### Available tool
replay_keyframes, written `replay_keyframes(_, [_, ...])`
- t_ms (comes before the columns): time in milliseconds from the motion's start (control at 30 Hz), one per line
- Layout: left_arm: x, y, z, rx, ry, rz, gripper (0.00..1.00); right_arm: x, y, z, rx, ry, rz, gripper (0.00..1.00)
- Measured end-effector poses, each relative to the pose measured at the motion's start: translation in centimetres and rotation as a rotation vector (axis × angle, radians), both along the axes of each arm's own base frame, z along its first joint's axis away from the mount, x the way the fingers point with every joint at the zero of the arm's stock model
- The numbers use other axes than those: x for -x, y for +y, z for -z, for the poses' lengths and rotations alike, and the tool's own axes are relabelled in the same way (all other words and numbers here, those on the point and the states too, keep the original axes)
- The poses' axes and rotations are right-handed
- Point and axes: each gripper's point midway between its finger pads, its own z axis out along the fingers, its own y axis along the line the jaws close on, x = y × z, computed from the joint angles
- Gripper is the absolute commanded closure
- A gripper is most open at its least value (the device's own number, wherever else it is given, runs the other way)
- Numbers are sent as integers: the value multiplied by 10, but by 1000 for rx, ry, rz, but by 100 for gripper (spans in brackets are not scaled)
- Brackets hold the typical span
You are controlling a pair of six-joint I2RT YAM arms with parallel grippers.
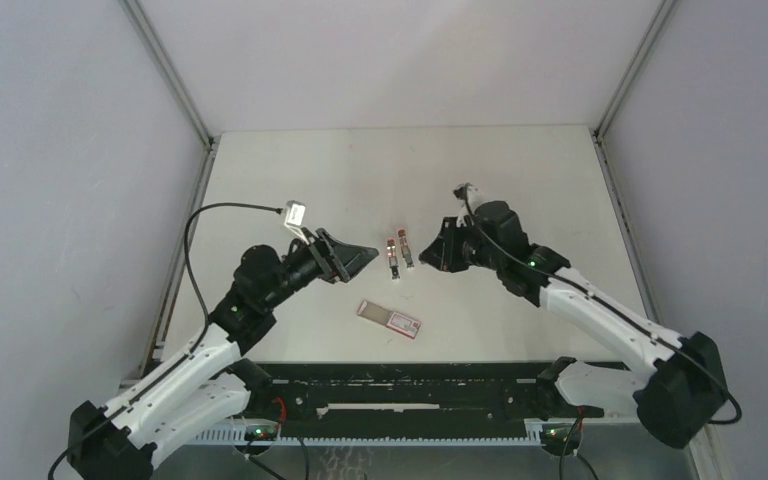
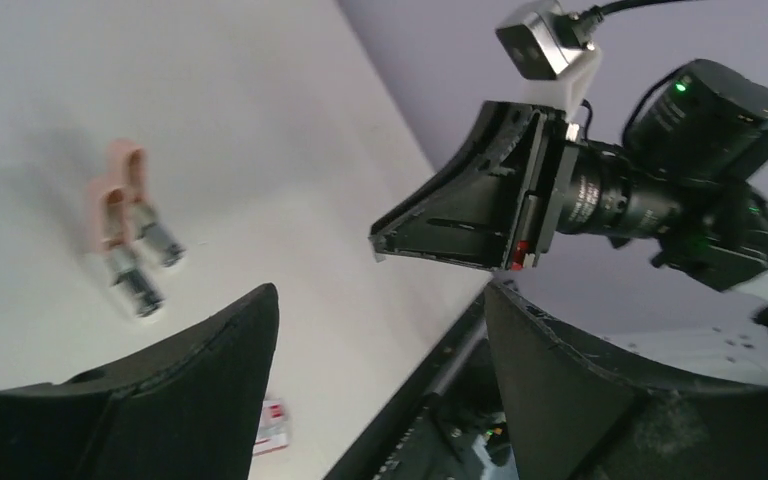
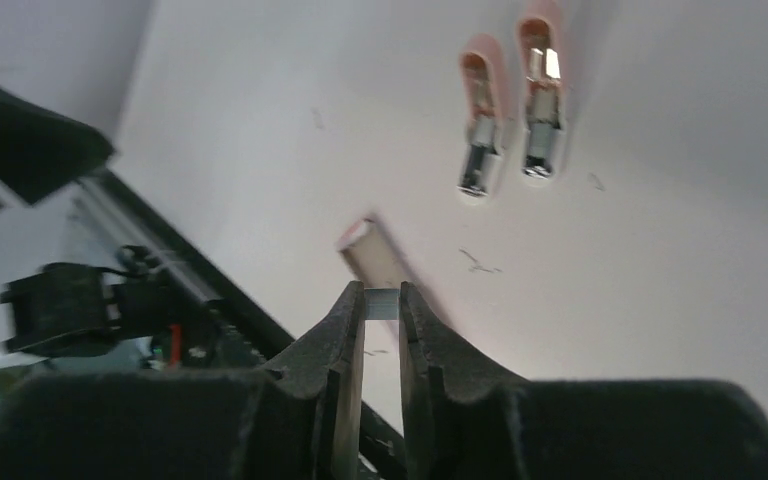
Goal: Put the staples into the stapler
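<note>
The stapler (image 1: 398,255) lies mid-table as two slim pink-and-metal pieces side by side, also seen in the left wrist view (image 2: 125,235) and the right wrist view (image 3: 510,110). The staples' pack (image 1: 388,319), a flat pink-red box with a white label, lies nearer the front edge; its corner (image 2: 272,425) shows past my left finger, and it is blurred (image 3: 375,255) behind my right fingertips. My right gripper (image 1: 430,255) (image 3: 382,300) hovers right of the stapler, shut on a small silver strip of staples (image 3: 382,303). My left gripper (image 1: 360,257) (image 2: 380,300) hangs left of the stapler, open and empty.
The two grippers face each other across the stapler, a short gap apart; my right gripper (image 2: 385,240) shows as a black wedge in the left wrist view. A black rail (image 1: 410,385) runs along the table's front edge. Grey walls close in the table's left, back and right.
</note>
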Motion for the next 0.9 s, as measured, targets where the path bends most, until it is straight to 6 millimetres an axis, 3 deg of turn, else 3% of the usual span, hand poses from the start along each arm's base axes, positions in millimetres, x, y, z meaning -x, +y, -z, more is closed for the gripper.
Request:
replay_keyframes(167, [23,-33,-33,136,-63,152,24,21,12,-60,-254,-82,-56,84])
replay_keyframes(433, [54,-57,-61,239,-106,320,31,51,24,-136,-550,-188,-183,83])
replay_keyframes(667, [70,-68,-73,304,-101,410,36,65,30,-162,-651,-209,-267,83])
replay_keyframes(900, [77,-74,-80,342,-98,464,45,74,34,-170,-682,-213,-311,82])
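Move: Gripped in the right fingertips, the staples hang about 12 cm to the left hand's right, 2 cm ahead and 8 cm lower; the open left fingers thus lie 12 cm left of the right hand, 2 cm back and 8 cm higher. Some 24 cm below the left hand are the left stapler (7 cm ahead, 4 cm right), the right stapler (10 ahead, 7 right) and the staple box (5 back, 3 right). Bringing the staples up to meet the left hand, the right arm climbs about 17 cm, drawing back and slightly left, its down-sloping fingers swinging up some 40 degrees towards level with the grip kept. The left hand rises, draws back and goes right, about 8 cm each way, turning clockwise to face the staples as its wide-open fingers partly close; both slow near the end. ##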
